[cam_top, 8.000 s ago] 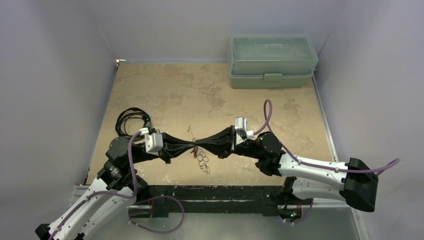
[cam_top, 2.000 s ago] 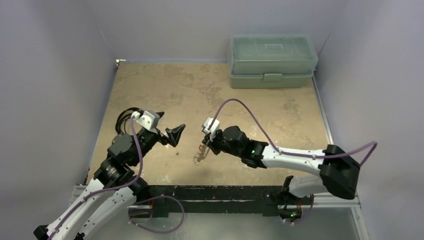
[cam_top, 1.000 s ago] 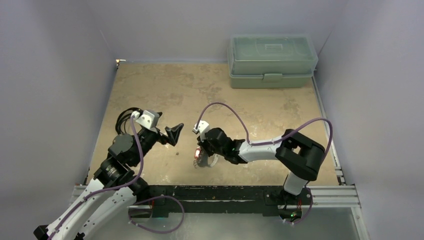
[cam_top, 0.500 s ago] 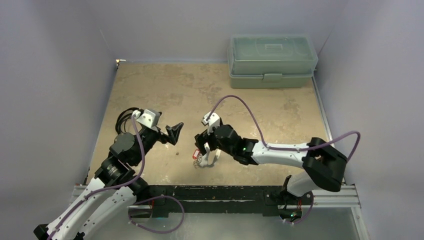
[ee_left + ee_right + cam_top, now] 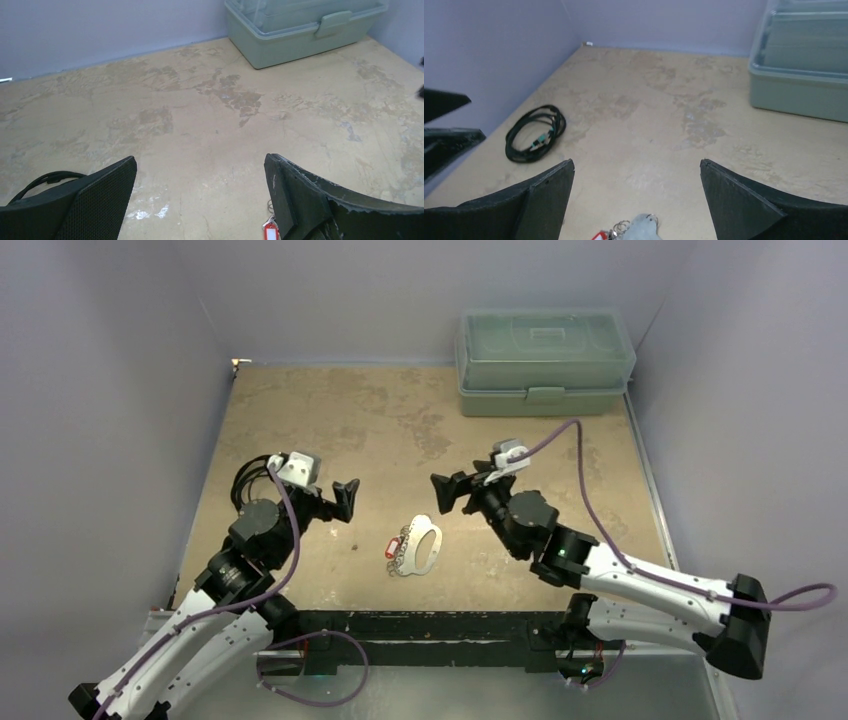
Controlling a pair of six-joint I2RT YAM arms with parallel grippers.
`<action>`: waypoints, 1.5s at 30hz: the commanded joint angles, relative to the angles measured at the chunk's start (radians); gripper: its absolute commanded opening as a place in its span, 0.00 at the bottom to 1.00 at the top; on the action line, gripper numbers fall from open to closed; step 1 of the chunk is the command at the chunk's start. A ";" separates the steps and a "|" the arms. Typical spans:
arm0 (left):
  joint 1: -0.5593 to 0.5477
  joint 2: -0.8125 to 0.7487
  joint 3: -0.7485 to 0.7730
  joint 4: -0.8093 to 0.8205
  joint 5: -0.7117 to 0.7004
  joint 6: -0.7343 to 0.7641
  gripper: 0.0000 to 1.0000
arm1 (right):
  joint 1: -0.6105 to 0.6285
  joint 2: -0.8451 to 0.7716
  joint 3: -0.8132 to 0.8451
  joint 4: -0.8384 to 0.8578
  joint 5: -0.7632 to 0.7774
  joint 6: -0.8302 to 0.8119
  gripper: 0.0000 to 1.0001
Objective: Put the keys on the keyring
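Observation:
The keyring (image 5: 420, 546), thin silver rings joined to a flat white oval loop, lies on the table between the two arms. The red key (image 5: 392, 549) tag rests at the left end of the rings; I cannot tell whether it is threaded on. My left gripper (image 5: 343, 501) hovers open up and to the left of them, empty. My right gripper (image 5: 444, 492) hovers open just above and to the right, also empty. The left wrist view catches the red key tag (image 5: 270, 233) by the right finger (image 5: 300, 200). The right wrist view shows the keyring (image 5: 642, 227) and tag (image 5: 599, 236) at the bottom edge.
A green lidded plastic box (image 5: 544, 362) stands at the back right, also seen as the box (image 5: 300, 30) and the box (image 5: 804, 75). A coiled black cable (image 5: 262, 476) lies behind the left arm and appears as the cable (image 5: 534, 132). Grey walls close in the table.
My right gripper opened, let go of the keyring and pulled up and back to the right. The keyring and tag now lie on the table. The left arm opened its gripper and moved away to the left.

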 commanded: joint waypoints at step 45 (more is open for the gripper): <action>0.088 -0.016 0.027 -0.009 -0.423 -0.104 0.97 | -0.004 -0.339 -0.079 -0.133 0.338 0.088 0.99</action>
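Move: Between the open hands, the keyring lies on the table roughly 25 cm below them: about 17 cm to the left hand's right and about level with it in reach, and some 7 cm to the right hand's left, also about level. The red-tagged keys lie beside the keyring, about 4 cm to the left of it and no farther out. The coiled cable is about 13 cm ahead and 16 cm left of the left hand. Backing away from the keyring on both sides, empty and wide open: the right hand goes some 10 cm right, climbing about 5 cm and then settling back a little, while turning nearly 20 degrees clockwise. The left hand swings about 9 cm left towards the cable coil, turning 30 degrees counter-clockwise. Both then hold still, touching nothing. ##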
